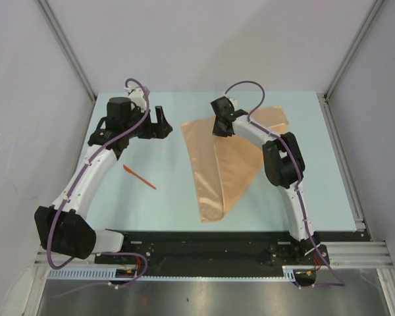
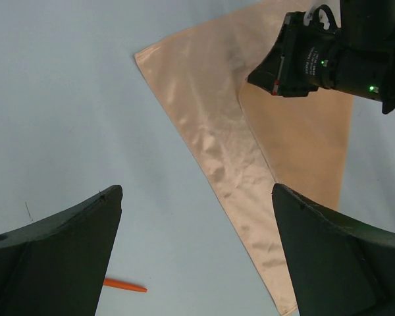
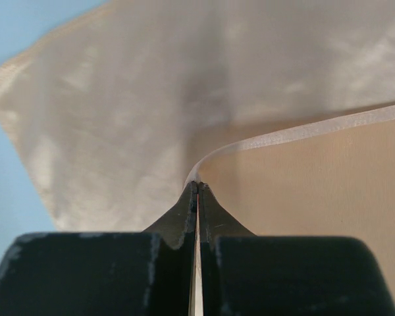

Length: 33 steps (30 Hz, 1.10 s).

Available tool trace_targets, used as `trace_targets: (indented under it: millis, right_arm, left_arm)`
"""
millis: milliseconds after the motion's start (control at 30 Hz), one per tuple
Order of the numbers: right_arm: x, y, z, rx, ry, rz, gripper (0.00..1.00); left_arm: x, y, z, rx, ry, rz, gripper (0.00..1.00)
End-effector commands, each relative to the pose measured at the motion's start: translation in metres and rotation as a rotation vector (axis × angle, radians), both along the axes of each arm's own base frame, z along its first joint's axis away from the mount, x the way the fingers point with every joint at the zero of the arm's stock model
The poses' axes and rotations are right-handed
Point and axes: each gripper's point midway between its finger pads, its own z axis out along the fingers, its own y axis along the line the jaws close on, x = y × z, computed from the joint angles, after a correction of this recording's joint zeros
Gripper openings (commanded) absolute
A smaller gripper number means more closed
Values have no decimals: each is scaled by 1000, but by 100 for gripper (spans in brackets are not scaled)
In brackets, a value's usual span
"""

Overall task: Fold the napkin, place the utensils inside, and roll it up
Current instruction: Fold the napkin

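The peach-orange napkin (image 1: pixel 230 158) lies partly folded on the pale blue table, one flap lifted over the rest. My right gripper (image 1: pixel 222 129) is shut on the napkin's hem (image 3: pixel 250 139) near its far middle and holds that edge up. The napkin also shows in the left wrist view (image 2: pixel 217 138). My left gripper (image 1: pixel 160 125) is open and empty, above the table just left of the napkin. The orange-red utensil (image 1: pixel 139 177) lies flat on the table, left of the napkin and nearer than my left gripper; its tip shows in the left wrist view (image 2: pixel 125 285).
The table (image 1: pixel 171 204) is walled on the left, right and far sides by white panels with metal posts. A black rail (image 1: pixel 204 247) runs along the near edge between the arm bases.
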Motion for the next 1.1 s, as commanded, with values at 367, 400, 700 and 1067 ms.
trace_targets:
  millis: [367,400,700,1067]
  right_arm:
    - [59,86,12,260,-172,41,0]
    - [61,90,14,277,-183,50,0]
    - [69,131,27,384,-241,112,0]
    - [76,151,17,444,-248,121,0]
  left_arm:
    - [2,0,9,-38,-27,-8,100]
    - [2,0,10,-38,-28,-8,100]
    - [2,-2,4,-54,-6,-19,100]
    - [4,0,5,-65,-6,-18,100]
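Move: The right hand holds the napkin's turned-over corner. The napkin's far-left corner, which it is being taken to, lies about 17 cm left, 7 cm ahead and some 4 cm below. From the same hand, the far-right corner is roughly 34 cm right and 17 cm ahead, the near-left corner about 42 cm back and 7 cm left. From the idle left hand, the far-left corner is some 18 cm ahead, 7 cm right and well below. Still pinching the turned-over corner in its shut fingers, the right hand draws it low over the napkin towards the far-left corner, about 14 cm left and 6 or 7 cm forward, dipping roughly 2 cm midway and coming back up. The wrist rolls its left side up by some 20 degrees as it goes, the fingers tipping a little more forward. ##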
